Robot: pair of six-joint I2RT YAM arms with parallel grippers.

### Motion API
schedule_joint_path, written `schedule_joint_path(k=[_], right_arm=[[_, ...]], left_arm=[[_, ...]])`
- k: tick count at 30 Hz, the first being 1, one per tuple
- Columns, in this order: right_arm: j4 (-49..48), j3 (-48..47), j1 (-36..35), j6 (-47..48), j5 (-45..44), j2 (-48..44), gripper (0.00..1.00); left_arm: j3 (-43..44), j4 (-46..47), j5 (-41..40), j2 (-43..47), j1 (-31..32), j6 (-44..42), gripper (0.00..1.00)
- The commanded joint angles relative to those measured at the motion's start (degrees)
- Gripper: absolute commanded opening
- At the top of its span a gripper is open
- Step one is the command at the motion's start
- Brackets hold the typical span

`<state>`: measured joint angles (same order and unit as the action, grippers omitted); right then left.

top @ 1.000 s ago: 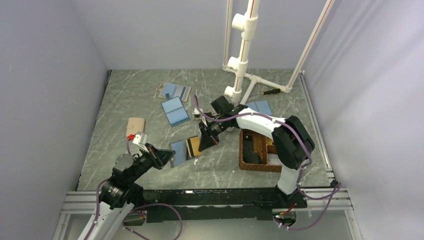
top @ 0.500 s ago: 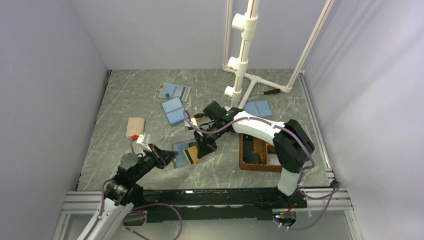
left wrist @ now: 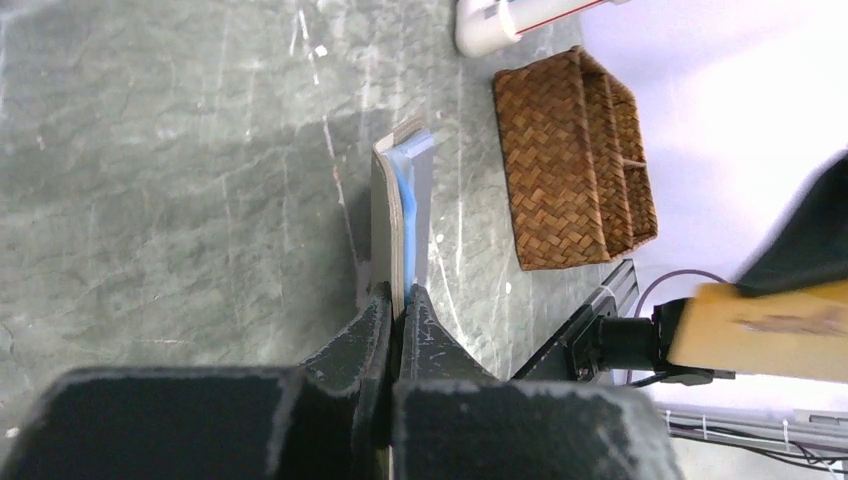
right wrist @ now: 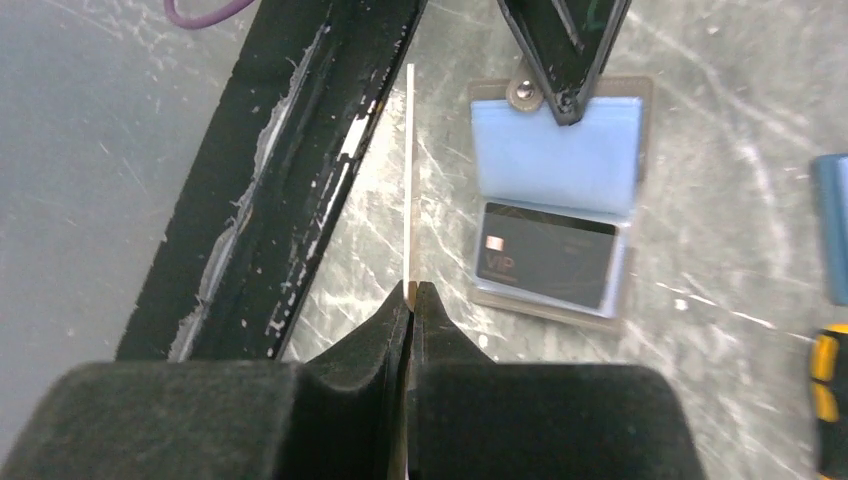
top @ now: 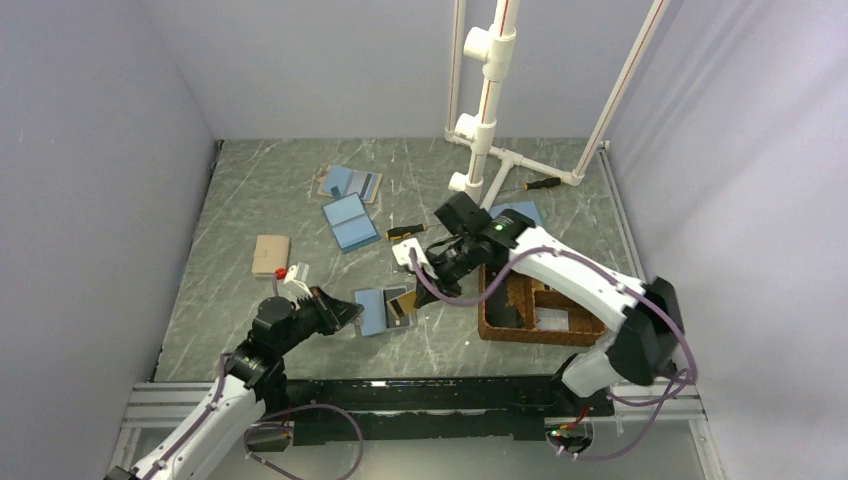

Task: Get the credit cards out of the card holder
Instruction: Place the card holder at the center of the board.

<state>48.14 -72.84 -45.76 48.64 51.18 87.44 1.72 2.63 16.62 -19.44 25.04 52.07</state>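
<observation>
The card holder [top: 378, 310] is held open above the table, light blue inside with a tan rim [right wrist: 556, 160]. A black credit card [right wrist: 545, 255] sits in its lower leaf. My left gripper [left wrist: 402, 295] is shut on the holder's edge, and its fingers [right wrist: 562, 70] show at the holder's top in the right wrist view. My right gripper [right wrist: 410, 288] is shut on a thin tan credit card [right wrist: 409, 170], seen edge-on and lifted clear, above the holder. From the left wrist view that card [left wrist: 760, 330] hangs at the far right.
A brown wicker tray [top: 492, 310] stands right of the holder. Three more holders [top: 350, 183] [top: 350, 222] [top: 270, 255] lie further back and left. A white pipe stand [top: 480, 130] rises at the back. A screwdriver [top: 405, 231] lies mid-table. The black frame rail [right wrist: 270, 180] runs along the near edge.
My right gripper has pulled away from the holder, up and to the right, with a card in it. The left gripper and holder have shifted slightly right.
</observation>
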Motion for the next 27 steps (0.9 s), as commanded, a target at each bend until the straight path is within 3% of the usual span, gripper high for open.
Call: schedule_joint_path(k=[1, 13, 27], right_arm=[[4.7, 2.0, 0.7, 10.4, -4.8, -8.8, 0.00], [11.5, 11.0, 13.3, 16.8, -19.0, -27.5, 0.00], [16.8, 14.8, 24.2, 14.6, -39.1, -38.3, 0.00]], left_arm=[[1.9, 5.6, 0.0, -5.9, -0.3, 3.0, 0.00], [4.1, 0.0, -4.6, -18.9, -1.0, 4.8, 0.00], [4.6, -5.0, -5.5, -20.3, -1.1, 5.2, 0.00]])
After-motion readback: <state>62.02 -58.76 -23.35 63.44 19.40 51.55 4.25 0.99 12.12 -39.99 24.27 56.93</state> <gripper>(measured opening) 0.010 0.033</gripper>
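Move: The open card holder is already pinched by its left part in the left hand; the board spot it is going to is about 5 cm right, 1 cm ahead and 8 cm below that hand. From the left hand, the blue holder lies some 19 cm ahead and 2 cm left, and the screwdriver 18 cm ahead and 10 cm right. The right hand already holds the freed gold card; the basket's middle is roughly 26 cm right of this hand, level fore and aft, 13 cm below. The card holder is lowered onto the board by the left hand, which sinks some 6 cm, fast at first and then easing, and tips down about 20 degrees, its pinch kept. Meanwhile the gold card is carried off by the right hand, rising a little, then sweeping about 20 cm right and slightly forward to above the basket, fingers swinging clockwise and steeper down, still closed. ##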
